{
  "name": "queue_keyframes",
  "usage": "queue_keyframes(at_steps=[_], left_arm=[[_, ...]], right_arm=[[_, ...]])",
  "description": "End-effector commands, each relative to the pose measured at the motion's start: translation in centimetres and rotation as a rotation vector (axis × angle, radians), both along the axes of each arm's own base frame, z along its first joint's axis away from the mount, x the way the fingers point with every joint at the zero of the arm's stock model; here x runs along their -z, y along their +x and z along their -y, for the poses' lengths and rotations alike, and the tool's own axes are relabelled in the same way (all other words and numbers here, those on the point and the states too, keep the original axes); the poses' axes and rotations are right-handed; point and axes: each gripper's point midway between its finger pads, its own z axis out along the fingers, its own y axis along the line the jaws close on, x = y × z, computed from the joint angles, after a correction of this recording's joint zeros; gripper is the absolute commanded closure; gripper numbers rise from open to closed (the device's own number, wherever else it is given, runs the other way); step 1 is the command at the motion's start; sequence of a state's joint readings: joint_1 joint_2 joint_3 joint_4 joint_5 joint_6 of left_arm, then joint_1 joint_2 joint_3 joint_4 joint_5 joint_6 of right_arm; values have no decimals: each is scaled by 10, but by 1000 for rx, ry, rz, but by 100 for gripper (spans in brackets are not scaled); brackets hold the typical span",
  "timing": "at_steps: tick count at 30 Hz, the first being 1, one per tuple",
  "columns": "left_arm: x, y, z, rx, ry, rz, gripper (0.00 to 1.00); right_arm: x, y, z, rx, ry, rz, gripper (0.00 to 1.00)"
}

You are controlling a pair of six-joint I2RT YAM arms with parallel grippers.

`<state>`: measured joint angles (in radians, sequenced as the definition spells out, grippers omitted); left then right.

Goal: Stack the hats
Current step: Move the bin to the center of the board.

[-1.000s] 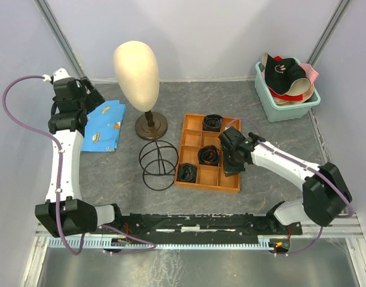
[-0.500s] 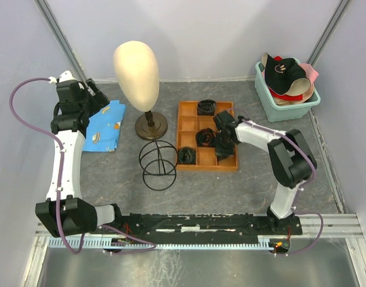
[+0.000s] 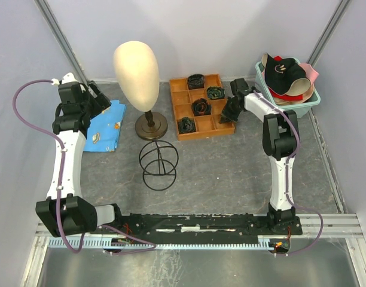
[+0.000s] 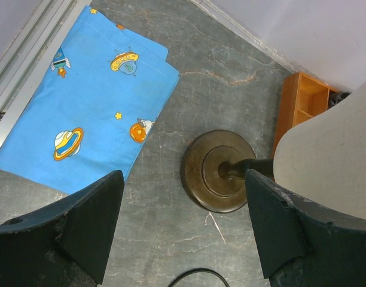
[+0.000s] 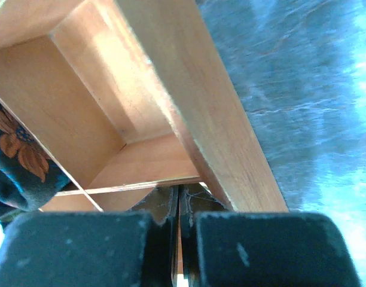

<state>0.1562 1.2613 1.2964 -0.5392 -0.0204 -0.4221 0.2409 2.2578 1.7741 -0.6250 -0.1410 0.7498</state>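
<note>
The hats point(image 3: 286, 76) lie piled in a teal tub point(image 3: 283, 110) at the back right; a black cap with a pale logo point(image 3: 283, 69) is on top, with pink fabric point(image 3: 313, 74) and red fabric under it. My right gripper point(image 3: 231, 111) is just left of the tub, shut on nothing, its fingertips inside the wooden compartment tray point(image 3: 206, 134). In the right wrist view, the right gripper point(image 5: 179, 203) presses against that tray's point(image 5: 201, 107) thin partition. My left gripper point(image 3: 94, 99) hangs open at the far left, holding nothing. In its wrist view the left gripper point(image 4: 182, 179) is over the grey floor.
A cream mannequin head point(image 3: 137, 72) stands on a brown round base point(image 4: 219, 170) left of the tray. A black wire frame point(image 3: 158, 164) sits in front of it. A blue space-print cloth point(image 4: 87, 101) lies at the left. Dark rolled items point(image 3: 200, 106) fill some tray compartments.
My right arm has dragged the wooden tray from the table's middle to the back, close to the teal tub. The left gripper shifted slightly and stayed open.
</note>
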Motion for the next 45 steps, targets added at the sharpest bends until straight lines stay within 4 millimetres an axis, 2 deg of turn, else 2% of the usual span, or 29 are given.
queue_keyframes(at_steps=[1,6,12,14,17,18,19,24,26,28,31,35,37,41,45], left_arm=[[-6,12,1,23,1,48,12],[2,19,3,38,-11,36,13],[7,25,6,51,-24,33,13],[8,26,7,57,-26,33,13],[10,27,7,64,-22,28,13],[10,26,7,66,-17,26,13],[10,26,7,70,-13,25,13],[12,21,8,73,-8,26,13],[13,20,7,72,-9,25,13],[13,19,7,70,-8,24,13],[13,18,7,70,-9,25,13],[9,16,7,68,-3,35,13],[7,15,7,66,-2,42,13],[6,15,7,69,-2,43,13],[9,15,7,69,1,40,13]], right_arm=[[-12,42,36,141,-17,59,100],[-12,44,65,188,-138,41,100],[-23,28,108,229,-338,37,100],[-31,23,112,244,-330,66,99],[-56,26,102,196,-306,176,98],[-65,25,97,164,-312,224,98],[-86,27,90,133,-308,300,98],[-149,25,58,31,-282,508,98],[-173,22,29,-64,-250,563,99],[-185,19,-11,-194,-153,566,99],[-177,11,-63,-347,14,450,98],[-171,0,-116,-488,123,392,87],[-166,-2,-132,-527,135,380,79],[-144,-10,-148,-583,104,330,66],[-118,-23,-153,-674,-24,304,62]])
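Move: The right hand's shut fingertips are down inside the near right compartment of the wooden tray, whose middle lies about 7 cm ahead and 9 cm to their left, at their height. The teal hat bin stands some 26 cm to the hand's right and 13 cm ahead, its middle about 6 cm higher, while the head stand's round base is about 29 cm left and 2 cm back. From the left hand, the tray is some 18 cm ahead, 35 cm right and 26 cm below. With its shut fingers still hooked behind the tray's right wall, the right hand stays low and drags that near corner about 9 cm to the right, then lifts clear. It swings up some 20 cm and left over the tray, turning about 40 degrees counter-clockwise, then sinks towards its left wall with the fingers opening to about a third, while the open left hand just sinks 2 to 3 cm. ##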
